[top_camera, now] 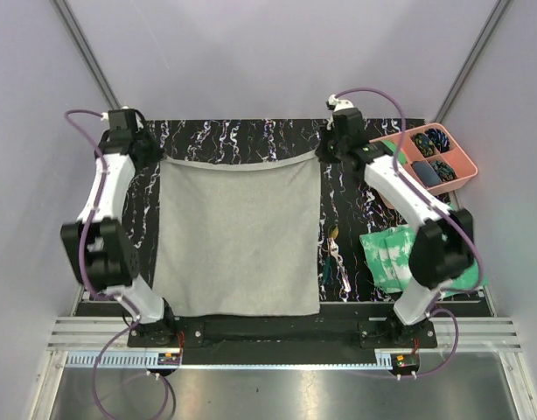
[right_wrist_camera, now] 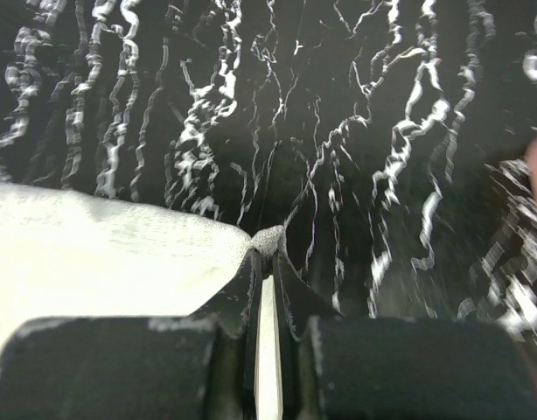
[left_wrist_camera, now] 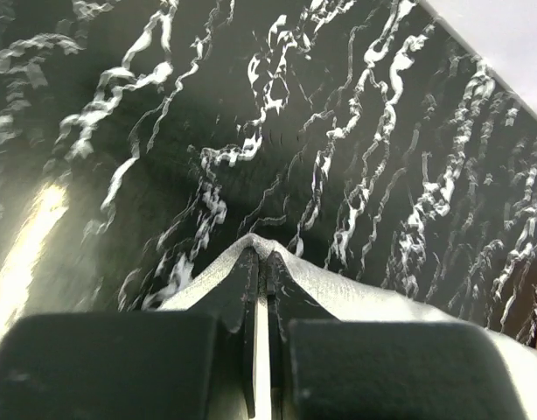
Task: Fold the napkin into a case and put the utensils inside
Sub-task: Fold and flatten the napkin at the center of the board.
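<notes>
The plain grey napkin lies spread on the black marbled mat, its far edge lifted high. My left gripper is shut on the napkin's far left corner. My right gripper is shut on the far right corner. In both wrist views the cloth bunches out past the pinched jaw tips. The utensils, with dark teal and brownish handles, lie on the mat just right of the napkin. No case shape shows.
A pink compartmented tray holding dark items stands at the back right. A green-and-white mottled sheet lies at the right, beside the right arm's base. Grey walls enclose the table on three sides.
</notes>
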`<act>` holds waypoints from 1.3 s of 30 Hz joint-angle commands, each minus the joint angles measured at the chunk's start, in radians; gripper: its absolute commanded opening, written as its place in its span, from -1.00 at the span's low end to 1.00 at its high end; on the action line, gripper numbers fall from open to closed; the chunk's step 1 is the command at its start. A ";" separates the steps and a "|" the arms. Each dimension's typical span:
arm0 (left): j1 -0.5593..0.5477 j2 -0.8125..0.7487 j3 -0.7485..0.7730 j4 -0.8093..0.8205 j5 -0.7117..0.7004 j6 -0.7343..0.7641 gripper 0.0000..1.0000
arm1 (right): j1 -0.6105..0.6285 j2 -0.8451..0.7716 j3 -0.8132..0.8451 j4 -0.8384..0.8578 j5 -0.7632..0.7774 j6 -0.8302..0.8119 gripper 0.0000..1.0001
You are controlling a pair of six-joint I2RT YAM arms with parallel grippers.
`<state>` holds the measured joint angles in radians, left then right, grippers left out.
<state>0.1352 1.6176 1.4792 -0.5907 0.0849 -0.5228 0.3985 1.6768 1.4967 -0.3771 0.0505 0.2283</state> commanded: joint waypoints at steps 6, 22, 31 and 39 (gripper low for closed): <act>0.024 0.310 0.263 0.180 0.207 -0.029 -1.00 | -0.087 0.325 0.307 0.095 -0.166 -0.053 -1.00; 0.023 -0.237 -0.394 -0.154 -0.049 -0.094 -1.00 | -0.050 -0.069 -0.199 -0.244 -0.440 0.243 -1.00; 0.024 -0.455 -0.674 -0.227 -0.069 -0.132 -1.00 | -0.032 -0.261 -0.483 -0.256 -0.495 0.249 -1.00; 0.027 -0.433 -0.717 -0.247 -0.138 -0.161 -1.00 | -0.016 -0.301 -0.605 -0.218 -0.468 0.261 -1.00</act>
<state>0.1570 1.1801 0.7635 -0.8387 0.0074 -0.6594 0.3740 1.4220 0.9127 -0.6250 -0.4110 0.4763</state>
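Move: Both hands already hold the napkin's far corners in the air, with the cloth trailing back towards the board's near edge. The near left corner lies some 42 cm back from the left hand and 18 cm below, with no sideways offset; the near right corner lies likewise from the right hand, about 19 cm below. Also from the right hand and about 20 cm below, the spoon is 19 cm back and 4 cm right, the fork 22 cm back and 7 cm right. Both hands, fingers still shut on the two far corners, first reach together about 8 cm farther forward and sink some 6 cm, carrying the napkin out over the board. They then reverse and sweep back roughly 30 cm over the cloth while sinking another 8 cm or so, tipping the fingers down (left about 30 degrees, right a bit over 40), to bring the held edge back towards the near hem, the right hand ending close beside the spoon. ##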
